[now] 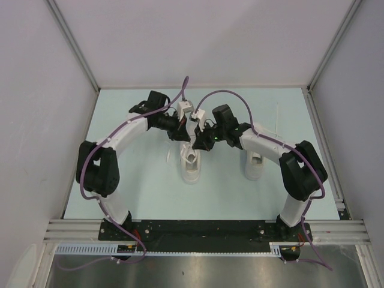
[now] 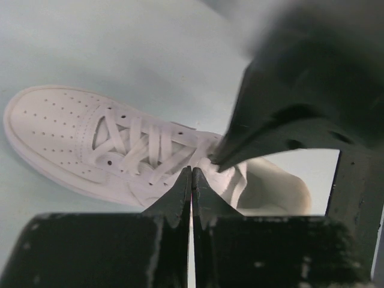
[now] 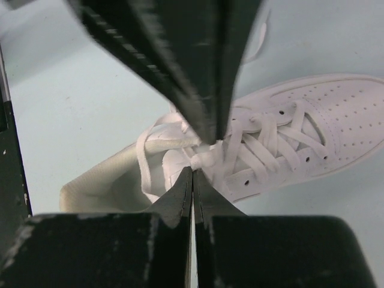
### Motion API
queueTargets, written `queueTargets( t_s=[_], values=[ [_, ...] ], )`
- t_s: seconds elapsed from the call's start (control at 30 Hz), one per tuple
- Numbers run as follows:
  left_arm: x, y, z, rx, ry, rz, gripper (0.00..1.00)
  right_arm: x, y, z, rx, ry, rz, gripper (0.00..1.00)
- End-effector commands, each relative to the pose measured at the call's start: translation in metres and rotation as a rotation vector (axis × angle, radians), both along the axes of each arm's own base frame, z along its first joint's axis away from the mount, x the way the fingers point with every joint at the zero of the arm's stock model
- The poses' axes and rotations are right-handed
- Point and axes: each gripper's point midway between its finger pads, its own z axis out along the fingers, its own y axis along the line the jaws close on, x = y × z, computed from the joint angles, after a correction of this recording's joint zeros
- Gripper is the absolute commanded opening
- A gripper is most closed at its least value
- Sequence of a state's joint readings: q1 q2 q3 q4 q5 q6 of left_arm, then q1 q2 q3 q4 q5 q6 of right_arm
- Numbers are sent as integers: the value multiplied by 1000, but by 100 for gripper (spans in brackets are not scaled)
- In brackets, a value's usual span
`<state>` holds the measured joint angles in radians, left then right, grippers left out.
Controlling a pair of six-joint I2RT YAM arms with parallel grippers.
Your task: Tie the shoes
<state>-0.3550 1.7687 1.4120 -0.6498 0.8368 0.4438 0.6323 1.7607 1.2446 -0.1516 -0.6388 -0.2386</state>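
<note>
Two white shoes stand on the pale table. The left shoe [image 1: 191, 171] is in the middle with its toe towards the far edge. The right shoe [image 1: 254, 168] is partly hidden under my right arm. Both grippers meet over the left shoe's [image 2: 60, 129] laces. My left gripper [image 2: 192, 171] is shut, its tips at the top of the lacing. My right gripper [image 3: 193, 171] is shut too, its tips against a small knot [image 3: 204, 159] by the tongue. A lace loop [image 3: 141, 162] hangs over the shoe's [image 3: 324, 114] opening. Whether either gripper pinches a lace does not show.
White enclosure walls [image 1: 36, 90] stand on three sides, with aluminium rails [image 1: 78, 48] along their edges. Purple cables [image 1: 231, 96] arc over both arms. The black base plate [image 1: 198, 231] lies along the near edge.
</note>
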Motion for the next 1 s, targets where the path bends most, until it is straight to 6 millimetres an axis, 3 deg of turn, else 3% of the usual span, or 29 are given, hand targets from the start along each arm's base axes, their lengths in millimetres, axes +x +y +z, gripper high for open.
queueTargets(
  t_s=[0.0, 0.17, 0.4, 0.53, 0.7, 0.77, 0.97],
  values=[
    [-7, -7, 38, -97, -65, -4, 0, 9, 2, 1, 22, 11, -41, 0],
    [-10, -5, 39, -119, -48, 4, 0, 6, 4, -4, 8, 22, -44, 0],
    [-21, -4, 33, -134, -14, 25, 0, 4, 11, 6, 46, 17, -25, 0],
    [-25, -2, 28, -140, 8, 39, 0, 2, 16, -5, 37, 35, -23, 0],
    [-18, 4, 27, -122, -33, 73, 1, -4, 17, -4, 35, 49, -7, 0],
    [-11, 9, 27, -107, -62, 95, 15, -6, 14, -4, 33, 59, -6, 0],
    [1, 13, 19, -81, -99, 75, 30, -3, 9, -3, 40, 81, -13, 0]
  ],
)
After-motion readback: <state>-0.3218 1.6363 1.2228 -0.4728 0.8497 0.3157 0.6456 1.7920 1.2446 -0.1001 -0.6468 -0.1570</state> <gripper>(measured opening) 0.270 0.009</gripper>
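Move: The left hand, fingers shut, stands over the shoe's laces; the bunched lace is some 2 cm back, 1 cm to its right and 1 cm below, right at the right hand's fingertips. From the left hand, the shoe opening lies about 6 cm back, 1 cm right and 3 cm lower, the toe cap roughly 13 cm ahead, 1 cm left and 6 cm lower, and a loose lace end on the table about 10 cm left, 1 cm ahead. The left hand rises 2 cm, dips back over the laces, then opens its fingers beside the right's kept pinch. ##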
